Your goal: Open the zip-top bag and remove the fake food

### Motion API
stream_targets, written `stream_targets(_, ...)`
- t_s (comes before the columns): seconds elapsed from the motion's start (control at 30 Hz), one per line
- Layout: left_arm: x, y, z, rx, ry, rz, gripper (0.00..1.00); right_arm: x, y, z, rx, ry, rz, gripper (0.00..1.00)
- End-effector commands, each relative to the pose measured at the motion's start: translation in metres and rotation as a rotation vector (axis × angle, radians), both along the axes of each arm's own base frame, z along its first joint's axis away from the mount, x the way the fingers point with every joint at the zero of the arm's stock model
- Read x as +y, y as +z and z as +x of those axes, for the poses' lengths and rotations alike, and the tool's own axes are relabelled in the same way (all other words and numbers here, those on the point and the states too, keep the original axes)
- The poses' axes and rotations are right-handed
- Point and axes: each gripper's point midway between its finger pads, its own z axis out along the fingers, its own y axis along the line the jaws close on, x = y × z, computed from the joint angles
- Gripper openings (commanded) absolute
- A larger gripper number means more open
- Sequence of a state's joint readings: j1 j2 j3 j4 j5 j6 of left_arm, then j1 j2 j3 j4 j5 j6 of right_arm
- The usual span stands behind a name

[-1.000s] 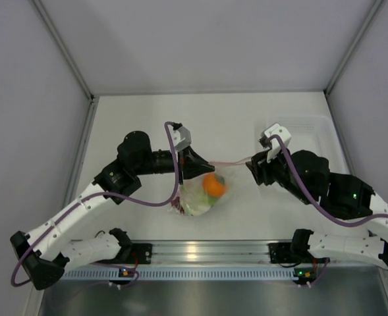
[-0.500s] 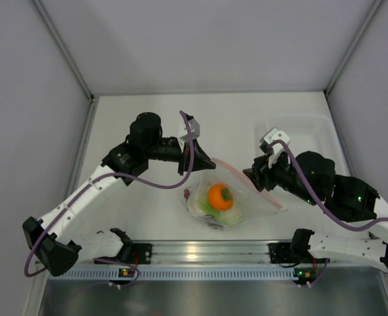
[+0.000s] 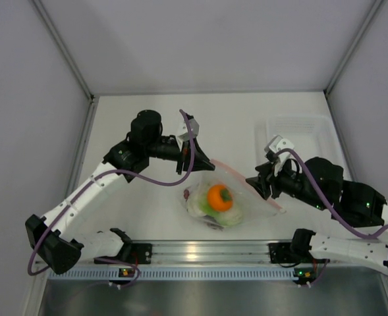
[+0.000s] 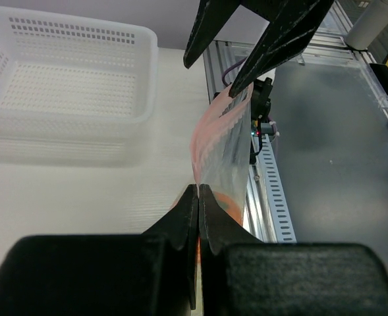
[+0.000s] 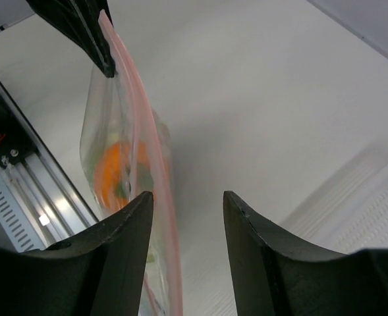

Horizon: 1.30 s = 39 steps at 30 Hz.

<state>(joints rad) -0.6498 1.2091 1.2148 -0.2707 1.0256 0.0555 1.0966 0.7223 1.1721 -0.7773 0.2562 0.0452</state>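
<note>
The zip-top bag (image 3: 241, 209) hangs clear and crinkly above the table, its pink zip strip (image 3: 273, 201) running diagonally. Inside shows the fake food: an orange fruit with a green top (image 3: 219, 197) over pale green and white pieces (image 3: 210, 209). My left gripper (image 3: 210, 164) is shut on the strip's far-left corner; in the left wrist view its jaws (image 4: 198, 191) pinch the pink edge of the bag (image 4: 223, 151). My right gripper (image 3: 250, 182) is open by the strip's middle. In the right wrist view the strip (image 5: 155, 191) passes between the jaws (image 5: 187, 207), close to the left finger (image 5: 124, 237).
A rigid white perforated tray (image 3: 299, 131) stands at the back right, right of my right gripper, also seen in the left wrist view as a tray (image 4: 68, 79). A metal rail (image 3: 207, 251) runs along the near table edge just below the bag.
My left gripper has stayed nearly still with the bag's corner; the bag has swung right and its strip now slants. My right gripper has drawn back nearer, still open.
</note>
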Motion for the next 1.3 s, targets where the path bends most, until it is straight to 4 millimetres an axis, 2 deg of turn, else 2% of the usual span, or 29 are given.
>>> stream_targets(0.0,0.001,0.029,-0.004,-0.098,-0.046,-0.072,0.0,0.001,-0.012,-0.011,0.038,0.059,-0.023,0.48)
stream_targets(0.23,0.002,0.031,-0.006,-0.104,-0.047,-0.077,0.0,0.009,-0.037,-0.016,0.086,0.096,-0.054,0.48)
stream_targets(0.43,0.003,0.032,-0.008,-0.105,-0.058,-0.08,0.0,0.021,-0.041,-0.021,0.106,0.144,-0.032,0.45)
stream_targets(0.47,0.004,0.033,-0.01,-0.107,-0.064,-0.083,0.0,0.023,-0.041,-0.021,0.106,0.149,-0.032,0.42)
stream_targets(0.57,0.003,0.033,-0.008,-0.107,-0.053,-0.081,0.0,0.026,-0.034,-0.018,0.087,0.152,-0.029,0.22)
stream_targets(0.6,0.003,0.033,-0.007,-0.106,-0.044,-0.08,0.0,0.025,-0.031,-0.014,0.079,0.131,-0.03,0.07)
stream_targets(0.67,0.002,0.034,0.002,-0.099,0.004,-0.073,0.0,0.028,-0.019,-0.008,0.052,0.106,0.005,0.0)
stream_targets(0.73,0.0,0.036,0.015,-0.062,0.087,-0.063,0.0,0.031,-0.011,-0.002,0.036,0.083,0.024,0.0)
stream_targets(0.77,-0.001,0.041,0.028,-0.071,0.162,-0.061,0.0,0.036,-0.009,0.001,0.035,0.078,0.028,0.0)
stream_targets(0.83,0.001,0.052,0.042,-0.022,0.264,-0.07,0.0,0.039,-0.002,0.009,0.04,0.039,0.044,0.0)
stream_targets(0.87,0.005,0.056,0.06,-0.023,0.381,-0.072,0.01,0.043,-0.004,0.014,0.051,0.019,0.036,0.0)
stream_targets(0.93,0.009,0.062,0.078,0.008,0.502,-0.082,0.08,0.044,0.006,0.027,0.053,-0.07,0.076,0.0)
stream_targets(0.97,0.016,0.069,0.091,-0.002,0.588,-0.093,0.17,0.048,0.003,0.034,0.059,-0.102,0.068,0.0)
stream_targets(1.03,0.024,0.075,0.104,0.026,0.692,-0.114,0.55,0.043,0.016,0.052,0.05,-0.234,0.118,0.0)
stream_targets(1.07,0.027,0.077,0.108,0.037,0.728,-0.12,0.66,0.045,0.013,0.061,0.057,-0.289,0.111,0.0)
stream_targets(1.1,0.031,0.082,0.112,0.055,0.771,-0.134,0.77,0.036,0.023,0.072,0.035,-0.38,0.133,0.0)
stream_targets(1.17,0.036,0.087,0.113,0.083,0.803,-0.158,0.84,0.041,0.02,0.084,0.044,-0.456,0.142,0.0)
stream_targets(1.2,0.039,0.087,0.114,0.119,0.831,-0.169,0.88,0.04,0.027,0.089,0.035,-0.495,0.155,0.0)
stream_targets(1.27,0.042,0.085,0.115,0.165,0.866,-0.183,0.89,0.046,0.019,0.099,0.055,-0.551,0.142,0.0)
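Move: The right hand, half open and empty, has the near stretch of the bag's pink rim about 5 cm below it, 2 cm back and 2 cm to its left. From that hand the orange pepper in the bag is 8 cm left, 1 cm back and some 14 cm down; the white tray is roughly 15 cm ahead, 20 cm right and 24 cm below. From the left hand, already pinching a rim corner, that near stretch lies 8 cm back, 10 cm right and 6 cm down. The right fingers shut on the bag's pink rim after sinking about 5 cm onto it, while the left hand keeps still with its corner pinched. Then both hands swing forward: the right carries its pinch forward and somewhat left, turning clockwise; the left goes some 10 cm forward and 5 cm up, turns about 40 degrees counter-clockwise and opens wide, letting go of the corner on the way. ##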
